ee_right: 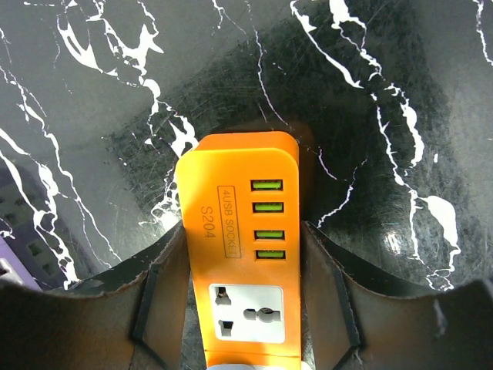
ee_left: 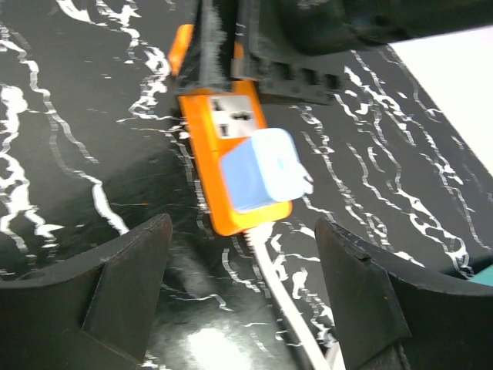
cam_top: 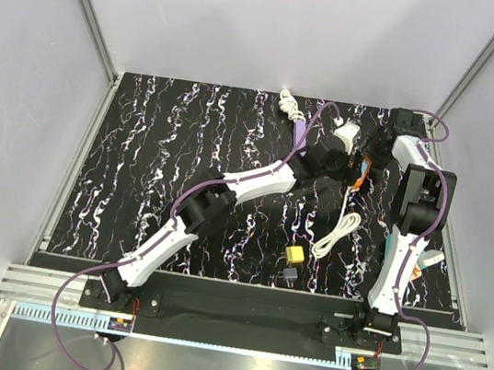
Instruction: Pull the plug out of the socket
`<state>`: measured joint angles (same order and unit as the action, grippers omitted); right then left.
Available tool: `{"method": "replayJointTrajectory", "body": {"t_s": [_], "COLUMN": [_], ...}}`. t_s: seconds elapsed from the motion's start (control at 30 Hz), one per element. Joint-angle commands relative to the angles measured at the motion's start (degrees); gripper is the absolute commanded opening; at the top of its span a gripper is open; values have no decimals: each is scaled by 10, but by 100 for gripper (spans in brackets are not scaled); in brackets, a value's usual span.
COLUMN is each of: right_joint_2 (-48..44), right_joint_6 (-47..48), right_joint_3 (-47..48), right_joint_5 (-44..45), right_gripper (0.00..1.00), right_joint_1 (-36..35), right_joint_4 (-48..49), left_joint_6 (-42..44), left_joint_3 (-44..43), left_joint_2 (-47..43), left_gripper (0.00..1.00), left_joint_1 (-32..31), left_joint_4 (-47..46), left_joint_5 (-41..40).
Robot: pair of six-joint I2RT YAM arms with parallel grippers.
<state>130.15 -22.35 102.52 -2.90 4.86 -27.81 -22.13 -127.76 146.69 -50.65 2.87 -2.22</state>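
The socket (ee_left: 203,151) is an orange power strip lying flat on the black marbled table. Near its cable end a pale blue-white plug (ee_left: 260,169) sits on it, slightly tilted; whether its pins are seated is hidden. My left gripper (ee_left: 243,231) is open, its fingers (ee_left: 123,270) standing wide apart just short of the socket's cable end and touching neither plug nor socket. My right gripper (ee_right: 243,285) is shut on the socket (ee_right: 231,193), a pad on each long side beside the free outlet. In the top view both grippers meet at the socket (cam_top: 359,172), back right.
The socket's white cable (cam_top: 339,229) runs toward the near edge. A yellow block (cam_top: 294,253) and a small grey adapter (cam_top: 288,272) lie near the front. A coiled white cord (cam_top: 287,104) and a purple strip (cam_top: 300,133) lie at the back.
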Motion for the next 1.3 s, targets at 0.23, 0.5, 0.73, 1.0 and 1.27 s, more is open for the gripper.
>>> {"method": "replayJointTrajectory", "body": {"t_s": [0.23,0.5,0.73,1.0,1.27], "right_joint_2": [-20,-36,-27,-28,-14], "right_joint_6": [-7,12,25,35,47], "right_joint_3": [-6,-3,15,32,60], "right_joint_5": [-35,-42,-26,-32,-33], "right_gripper": [0,0,0,0,0], "right_joint_1": [-11,-13,-22,-22,-29], "right_joint_4": [16,-6,-32,-60,-94], "left_joint_6": [-29,-54,-69,-79,-84], "left_joint_3": [-56,-69,-76,-76,-73], "left_joint_2": [41,54,62,70,70], "left_gripper": [80,75,73,63,56], "left_joint_1": [-4,0,1,4,4], "left_joint_4": [-59,-64,-75,-91,-75], "left_joint_5": [-3,13,13,38,33]}}
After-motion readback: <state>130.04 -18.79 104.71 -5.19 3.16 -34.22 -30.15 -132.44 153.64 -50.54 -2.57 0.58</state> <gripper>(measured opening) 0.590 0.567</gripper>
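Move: The light-blue plug sits in the near end of the orange socket, about 4 cm to my left hand's right, 2 cm ahead and some 3 cm lower. The socket's middle is roughly 3 cm beyond the plug and 2 cm farther right. The purple socket lies about 9 cm ahead and 12 cm left of my left hand, on the table. From my right hand, already gripping the socket, the plug is some 6 cm back, 2 cm left and slightly higher. I bring my left hand about 2.5 cm to the right and as much down onto the plug, dipping, lifting a little and sinking again, rolling it nearly 10 degrees while my open fingers narrow around the plug's two sides. My right hand keeps its grip and carries the socket about 2 cm left and 1.5 cm back to meet it, turning about 5 degrees counter-clockwise. ##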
